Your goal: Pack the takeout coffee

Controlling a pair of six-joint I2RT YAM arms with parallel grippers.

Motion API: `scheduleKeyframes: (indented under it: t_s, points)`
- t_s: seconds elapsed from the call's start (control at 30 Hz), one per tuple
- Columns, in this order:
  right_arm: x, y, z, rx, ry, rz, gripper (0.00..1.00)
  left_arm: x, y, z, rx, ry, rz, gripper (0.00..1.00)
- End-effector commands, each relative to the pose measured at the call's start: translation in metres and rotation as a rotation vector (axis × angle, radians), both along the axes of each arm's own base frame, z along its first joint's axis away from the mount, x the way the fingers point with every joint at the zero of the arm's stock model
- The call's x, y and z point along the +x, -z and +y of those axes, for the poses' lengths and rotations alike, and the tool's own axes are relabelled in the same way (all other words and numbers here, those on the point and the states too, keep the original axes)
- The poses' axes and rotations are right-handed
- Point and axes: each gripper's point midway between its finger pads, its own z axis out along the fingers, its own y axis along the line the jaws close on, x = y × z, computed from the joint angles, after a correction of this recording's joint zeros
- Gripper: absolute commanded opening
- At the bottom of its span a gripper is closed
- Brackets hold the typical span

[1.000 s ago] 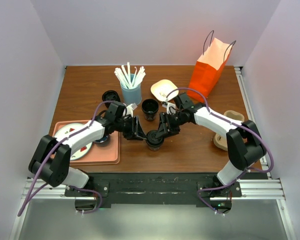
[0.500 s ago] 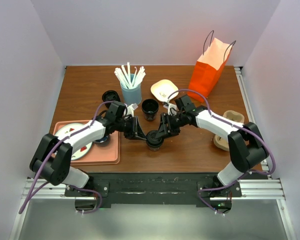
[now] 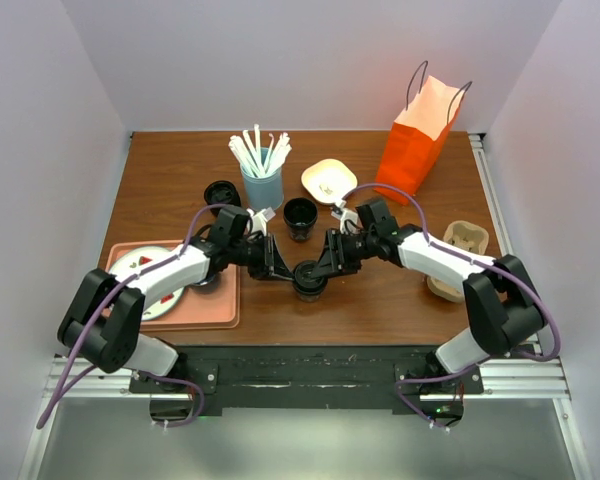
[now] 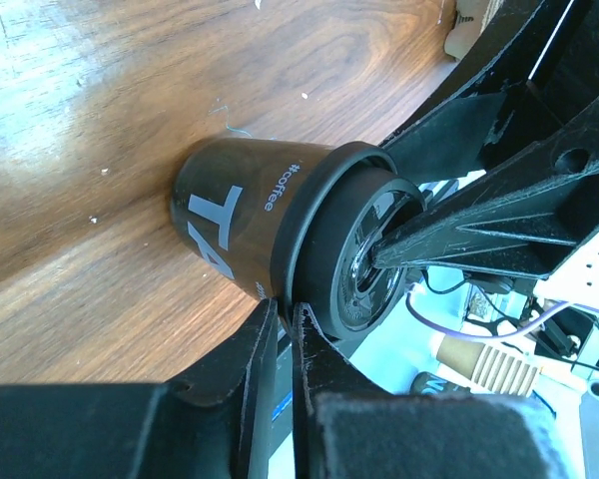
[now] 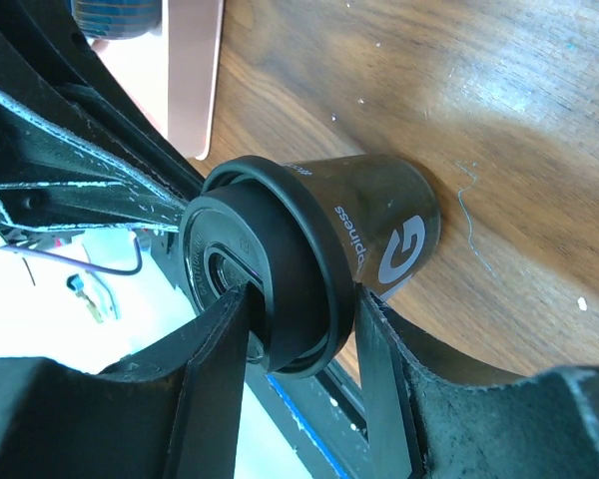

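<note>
The takeout coffee (image 3: pixel 309 279), a black tapered cup with a black lid, stands upright at the table's front centre. Its printed wall (image 4: pixel 242 215) and lid (image 5: pixel 270 269) fill both wrist views. My right gripper (image 3: pixel 322 268) comes in from the right. In its wrist view the right gripper (image 5: pixel 299 311) has one finger lying across the lid's top and the other pressed under the lid's rim. My left gripper (image 3: pixel 284 270) reaches in from the left. In the left wrist view the left gripper (image 4: pixel 286 317) has only a thin slit between its fingers, and their tips touch the lid's rim.
An orange paper bag (image 3: pixel 420 130) stands at the back right. A blue tumbler of straws (image 3: pixel 262 182), an open black cup (image 3: pixel 300 215), a black lid (image 3: pixel 221 192) and a cream dish (image 3: pixel 328 180) sit behind. A pink tray (image 3: pixel 223 300) lies left, a cardboard carrier (image 3: pixel 462 240) right.
The left fingers have closed to a slit at the lid's rim. The right fingers have narrowed a little onto the lid and the right forearm has swung slightly. The cup has stayed put.
</note>
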Motion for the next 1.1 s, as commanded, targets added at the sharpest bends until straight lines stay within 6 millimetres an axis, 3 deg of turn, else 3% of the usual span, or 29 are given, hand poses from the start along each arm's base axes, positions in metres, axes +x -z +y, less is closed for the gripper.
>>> scheduleKeyframes:
  t_s: [0.0,0.27,0.5,0.63,0.77,0.9,1.07]
  points:
    - [-0.019,0.057,-0.026,-0.182,0.017,0.016,0.44,-0.011,0.041,0.012,0.110,-0.020,0.036,0.13]
    - [-0.013,0.056,-0.033,-0.192,0.052,-0.056,0.41,-0.010,0.044,0.010,0.092,-0.014,0.023,0.11]
    - [-0.011,0.053,-0.040,-0.226,0.117,-0.054,0.42,0.016,0.041,-0.002,0.101,0.008,-0.030,0.15]
    - [-0.005,0.038,-0.040,-0.209,0.188,-0.070,0.42,0.040,0.017,-0.014,0.088,0.008,-0.082,0.15]
    - [-0.007,0.032,-0.041,-0.182,0.239,-0.065,0.42,0.042,0.015,-0.014,0.086,0.002,-0.088,0.16]
    - [-0.007,0.036,-0.048,-0.200,0.288,-0.068,0.42,0.027,0.019,-0.010,0.068,0.000,-0.054,0.27]
    - [-0.002,0.035,-0.056,-0.223,0.346,-0.078,0.42,0.028,0.000,-0.012,0.055,-0.002,-0.066,0.41]
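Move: The lidded coffee cup stands between the hands: its middle is about 3 cm to the right of the left hand and about 3 cm to the left of the right hand, level with both front to back and some 4 cm lower. From the left hand, the open black cup is about 13 cm ahead and 1 cm right, and the straw holder about 20 cm ahead and 7 cm left; the dark mug is level, some 19 cm to its left. With both hands already at the lid's edge, they hardly travel at first, then shift the cup together: the left hand goes about 2.5 cm forward and nearly 2 cm to the right with its fingertips against the left rim, then parts its nearly shut fingers to about a third open, staying beside the rim. The right hand keeps its pinch on the lid's right edge, one finger on the lid top, and goes about 2.5 cm right and 1.5 cm forward, rising slightly and turning some 15 degrees clockwise. ##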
